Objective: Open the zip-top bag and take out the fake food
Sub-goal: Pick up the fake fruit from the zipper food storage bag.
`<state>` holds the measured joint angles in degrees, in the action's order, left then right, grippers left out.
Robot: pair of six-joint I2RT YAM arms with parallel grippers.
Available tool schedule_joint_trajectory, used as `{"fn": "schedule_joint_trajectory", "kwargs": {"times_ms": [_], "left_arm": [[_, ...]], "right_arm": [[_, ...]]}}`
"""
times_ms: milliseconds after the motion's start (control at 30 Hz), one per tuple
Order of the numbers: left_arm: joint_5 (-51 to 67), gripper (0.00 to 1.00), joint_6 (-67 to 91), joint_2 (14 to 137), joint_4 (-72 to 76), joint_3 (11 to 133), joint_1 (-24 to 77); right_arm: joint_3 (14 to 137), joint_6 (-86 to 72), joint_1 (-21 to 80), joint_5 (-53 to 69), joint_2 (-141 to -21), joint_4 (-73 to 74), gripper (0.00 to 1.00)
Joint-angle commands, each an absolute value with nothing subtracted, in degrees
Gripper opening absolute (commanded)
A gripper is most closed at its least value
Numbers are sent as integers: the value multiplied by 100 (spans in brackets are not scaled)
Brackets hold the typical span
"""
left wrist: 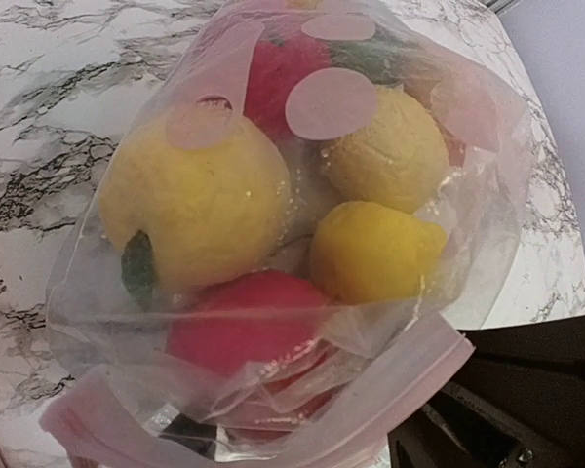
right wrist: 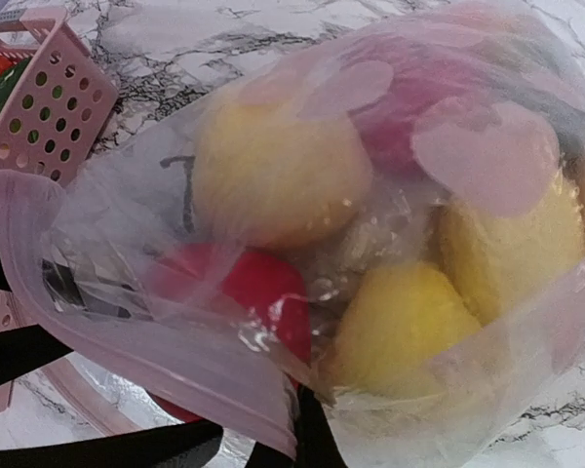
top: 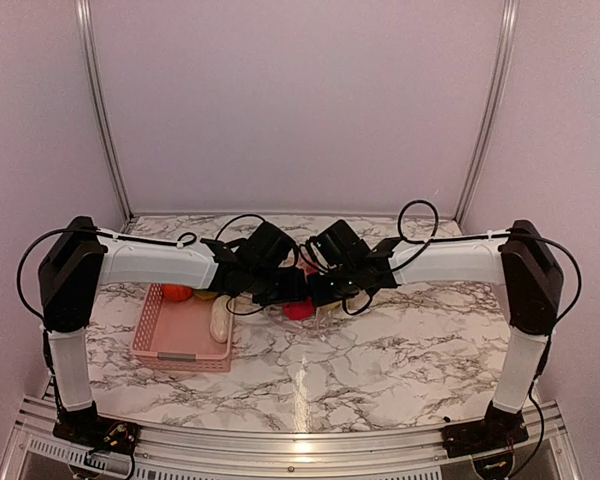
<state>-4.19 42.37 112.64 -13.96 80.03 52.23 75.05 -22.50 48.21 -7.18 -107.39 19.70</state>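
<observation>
The zip-top bag [top: 302, 303] lies on the marble table between my two grippers, its mouth towards them. It fills the left wrist view [left wrist: 273, 224], with the pink zip strip [left wrist: 409, 380] across the bottom. The fake food is inside: yellow fruits [left wrist: 200, 205] [left wrist: 375, 249], a red one [left wrist: 239, 322] nearest the mouth, another red one [left wrist: 283, 73] further in. My left gripper [top: 283, 290] is at the mouth; one dark finger [left wrist: 185, 429] shows through the plastic, the rest is hidden. My right gripper [right wrist: 312, 439] is shut on the bag's rim beside the red fruit [right wrist: 263, 288].
A pink perforated basket [top: 180, 345] stands left of the bag, close to it [right wrist: 49, 107], with an orange-red piece [top: 176, 293] and a whitish piece [top: 220, 318] in it. The right arm's dark body [left wrist: 507, 390] sits just right of the bag's mouth. Walls enclose the table.
</observation>
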Motion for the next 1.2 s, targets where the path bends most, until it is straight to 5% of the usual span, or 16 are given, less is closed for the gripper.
{"fn": "schedule_joint_trajectory", "kwargs": {"times_ms": [0,1167], "left_arm": [[-812,62,4309,11474,-1497,8180,5212],[-906,82,4169,11936,-1709,8109,5113]], "right_arm": [[7492,-2342,4764,-811,-10947,1846,0],[7128,-2434,4663,-546,-11209,1553,0]]}}
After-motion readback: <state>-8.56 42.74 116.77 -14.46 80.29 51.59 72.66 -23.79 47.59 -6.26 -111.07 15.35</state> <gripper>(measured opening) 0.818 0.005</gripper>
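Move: The red fruit at the bag's mouth lies some 6 cm below the left hand's open fingers, about 2 cm ahead and 1 cm right. From the left hand, the leafed yellow fruit is about 8 cm ahead and 1 cm right, the lemon about 4 cm ahead and 7 cm right, both at the red fruit's height. From the right hand, already pinching the bag's lip, the red fruit is about 4 cm left, level ahead, 5 cm below. The left hand works down over the red fruit in the bag's mouth, sinking about 3.5 cm in steps while easing a little left and forward, as its already open fingers spread noticeably wider to go around the fruit and the wrist turns only some 5 degrees. The right hand keeps its shut pinch on the lip and goes straight down alongside by about the same 3.5 cm, lowering that edge of the bag without opening or pulling sideways. ##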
